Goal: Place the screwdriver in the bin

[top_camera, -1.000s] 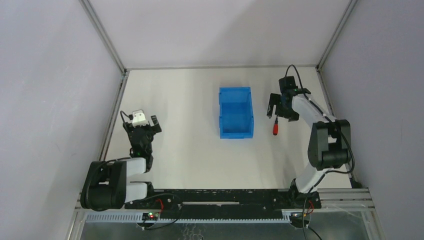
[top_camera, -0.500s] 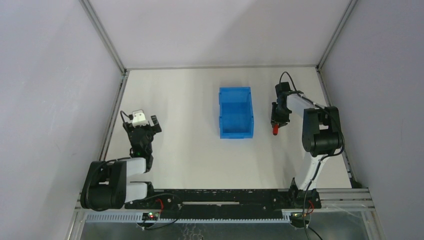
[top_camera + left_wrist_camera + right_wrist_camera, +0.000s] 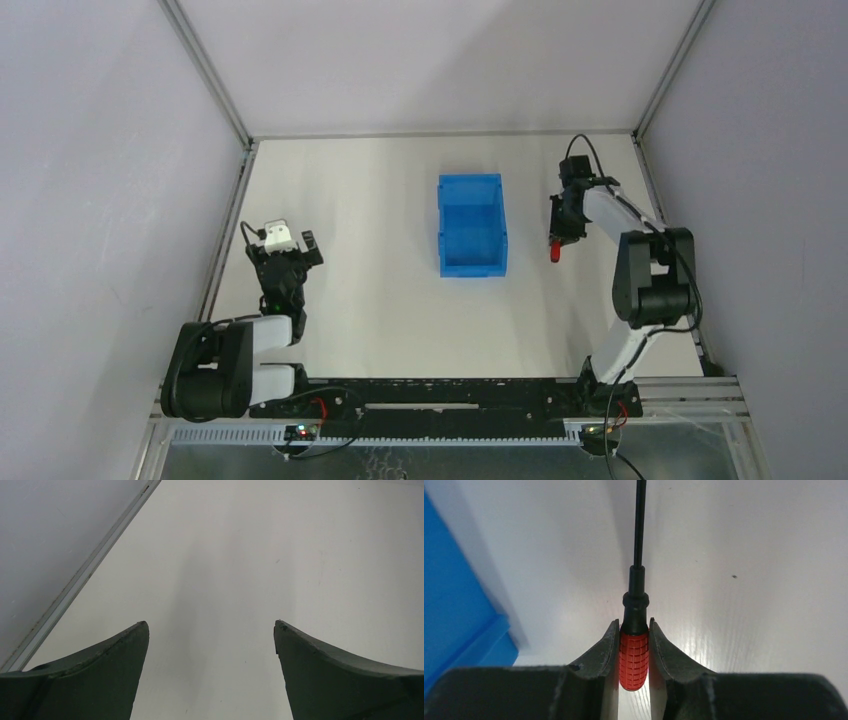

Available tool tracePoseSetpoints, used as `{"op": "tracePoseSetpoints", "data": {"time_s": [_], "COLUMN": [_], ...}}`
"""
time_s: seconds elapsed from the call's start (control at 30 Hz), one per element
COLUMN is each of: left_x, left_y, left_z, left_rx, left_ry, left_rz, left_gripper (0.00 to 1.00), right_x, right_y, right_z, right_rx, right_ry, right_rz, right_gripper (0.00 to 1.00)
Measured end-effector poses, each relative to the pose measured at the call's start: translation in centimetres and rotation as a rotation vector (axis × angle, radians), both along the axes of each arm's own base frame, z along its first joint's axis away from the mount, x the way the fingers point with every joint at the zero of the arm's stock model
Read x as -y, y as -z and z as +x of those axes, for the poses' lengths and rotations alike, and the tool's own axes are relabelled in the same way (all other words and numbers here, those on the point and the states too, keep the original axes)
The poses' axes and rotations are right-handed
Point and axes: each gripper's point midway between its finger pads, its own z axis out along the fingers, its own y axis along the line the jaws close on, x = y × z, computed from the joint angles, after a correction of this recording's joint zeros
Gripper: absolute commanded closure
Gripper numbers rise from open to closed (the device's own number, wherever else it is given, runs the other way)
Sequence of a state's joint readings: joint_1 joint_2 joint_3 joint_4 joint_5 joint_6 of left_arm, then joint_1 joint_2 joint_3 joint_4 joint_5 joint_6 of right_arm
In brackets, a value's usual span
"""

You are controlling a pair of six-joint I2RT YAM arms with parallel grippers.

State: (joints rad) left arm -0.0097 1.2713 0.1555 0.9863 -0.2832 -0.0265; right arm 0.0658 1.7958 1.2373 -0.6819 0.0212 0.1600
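Observation:
The screwdriver (image 3: 633,655) has a short red ribbed handle and a thin black shaft pointing away from the wrist camera. My right gripper (image 3: 633,626) is shut on the red handle, one finger on each side. From above, the screwdriver (image 3: 554,250) shows as a red tip below the right gripper (image 3: 558,232), just right of the bin (image 3: 471,238). The blue bin stands open-topped in the middle of the table; its corner (image 3: 459,630) fills the left of the right wrist view. My left gripper (image 3: 211,626) is open over bare table, far left (image 3: 287,252).
White tabletop (image 3: 380,300) with grey enclosure walls on three sides. A metal frame rail (image 3: 85,575) runs along the table's left edge beside the left gripper. The arm bases sit on the black rail (image 3: 440,395) at the near edge.
The right gripper came down over the screwdriver and its jaws closed from wide open onto the red handle. The left arm has not moved.

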Motion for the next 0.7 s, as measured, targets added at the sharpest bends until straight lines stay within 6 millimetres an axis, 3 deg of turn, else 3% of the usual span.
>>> {"op": "tracePoseSetpoints", "data": {"time_s": [0.3, 0.47, 0.57, 0.7], "left_x": [0.0, 0.0, 0.0, 0.0], "left_y": [0.0, 0.0, 0.0, 0.0], "left_z": [0.0, 0.0, 0.0, 0.0], "left_rx": [0.000, 0.000, 0.000, 0.000], "left_ry": [0.000, 0.000, 0.000, 0.000], "left_rz": [0.000, 0.000, 0.000, 0.000], "left_gripper": [0.00, 0.00, 0.00, 0.00], "right_x": [1.0, -0.1, -2.1, -7.4], "right_y": [-11.6, -18.0, -20.7, -23.1], "right_z": [1.8, 1.4, 1.1, 0.1], "right_rx": [0.227, 0.326, 0.359, 0.380], "right_ry": [0.032, 0.030, 0.004, -0.103], "right_rz": [-0.028, -0.009, 0.030, 0.095], "right_gripper": [0.86, 0.82, 0.82, 0.82]}}
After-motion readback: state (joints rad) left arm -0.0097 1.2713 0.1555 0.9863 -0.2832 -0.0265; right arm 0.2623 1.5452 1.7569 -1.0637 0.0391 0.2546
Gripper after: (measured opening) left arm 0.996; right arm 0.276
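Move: The right hand already holds the screwdriver by its red handle, just clear of the table, with the shaft pointing forward. From that hand, the bin's middle lies about 18 cm to the left and some 5 cm farther out, at roughly the same height. The idle left hand has the bin about 42 cm to its right, 6 cm ahead and some 6 cm lower. Keeping its pinch on the red handle, the right hand lifts the screwdriver steeply by some 23 cm. It goes almost straight up at first, then bends left late in the climb, about 7 cm in all, narrowing the sideways gap to the bin. The wrist tilts up about 20 degrees on the way, so the fingers point more forward. ##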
